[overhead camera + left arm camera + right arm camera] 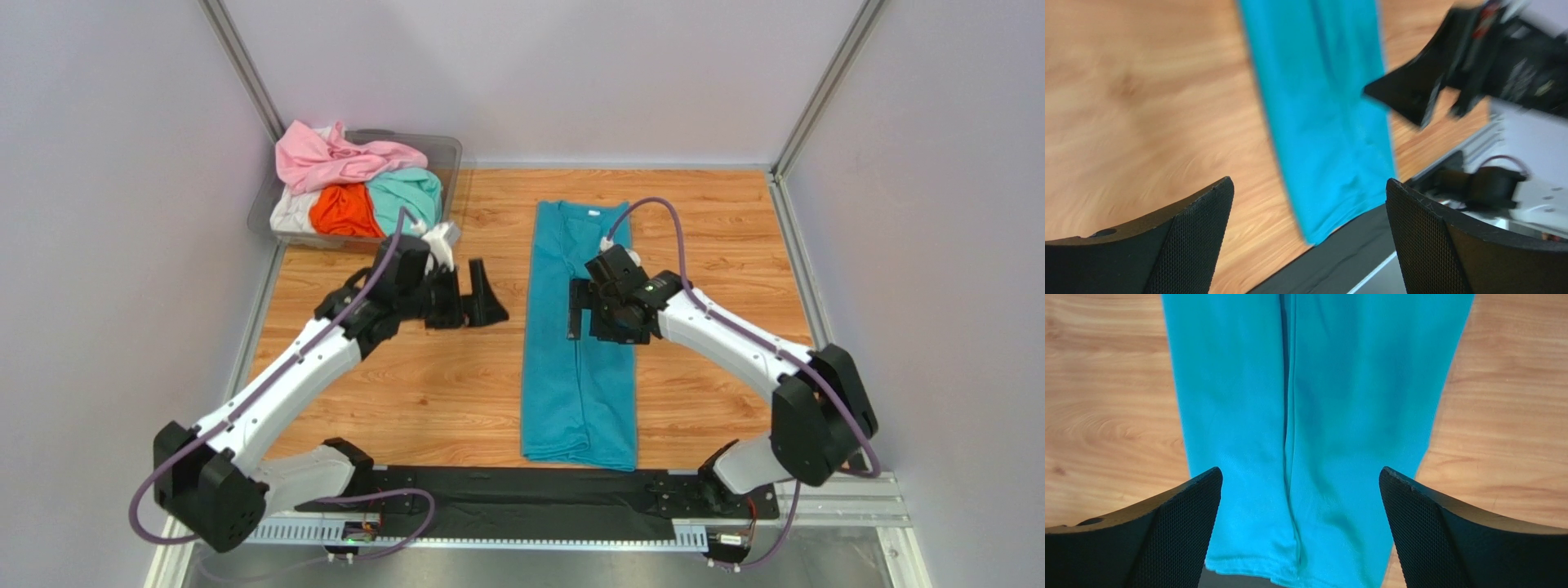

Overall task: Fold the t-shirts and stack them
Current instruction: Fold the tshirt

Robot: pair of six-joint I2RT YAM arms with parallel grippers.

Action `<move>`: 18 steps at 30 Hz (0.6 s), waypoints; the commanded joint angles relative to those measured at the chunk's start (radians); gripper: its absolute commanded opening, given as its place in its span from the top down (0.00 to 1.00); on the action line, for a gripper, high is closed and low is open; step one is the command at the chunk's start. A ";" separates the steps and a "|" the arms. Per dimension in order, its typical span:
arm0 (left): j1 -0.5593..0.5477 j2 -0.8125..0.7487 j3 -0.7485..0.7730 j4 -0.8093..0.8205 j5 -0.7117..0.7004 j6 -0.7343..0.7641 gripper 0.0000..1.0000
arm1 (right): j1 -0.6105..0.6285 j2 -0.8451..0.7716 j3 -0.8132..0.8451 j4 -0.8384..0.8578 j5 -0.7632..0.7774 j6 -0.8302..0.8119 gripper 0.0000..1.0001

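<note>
A deep teal-blue t-shirt (579, 331) lies on the wooden table, folded lengthwise into a long narrow strip running from far to near. My right gripper (586, 312) hovers over its middle, open, with the cloth below and nothing between its fingers; in the right wrist view the gripper (1300, 470) spans the strip (1321, 386) near its hem. My left gripper (472, 300) stands open over bare wood left of the shirt. In the left wrist view the gripper (1308, 181) is empty and faces the strip (1321, 110). Pink (337, 157), orange (344, 211), mint green (407, 190) and white (291, 214) t-shirts are heaped together.
The heap sits in a clear plastic tub (448, 153) at the far left corner. A black mat (528, 496) runs along the near edge between the arm bases; the teal shirt's hem reaches it. Grey walls and metal rails enclose the table.
</note>
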 commanded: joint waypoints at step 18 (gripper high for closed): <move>-0.005 -0.441 -0.301 -0.101 -0.498 -0.036 0.00 | -0.092 0.482 0.236 0.123 0.013 -0.056 0.00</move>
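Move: The middle of the folded tshirt strip lies some 4 cm ahead of the right hand, 2 cm to its left and roughly 9 cm below. The strip's collar end is about 26 cm ahead and 1 cm left, its near hem some 19 cm back and 1 cm left; the basket sits around 43 cm left and 28 cm ahead. From the left hand, the tshirt's middle is about 20 cm right, 4 cm ahead and 21 cm below. Down and forward, the open right hand sinks nearly 8 cm while reaching about 6 cm farther out, bringing its fingertips close over the tshirt's lengthwise crease; whether they touch can't be made out. The left hand, also open, draws away from the tshirt, first back, left and down, then mostly left, some 11 cm left in all, turning counter-clockwise by about 20 degrees. ##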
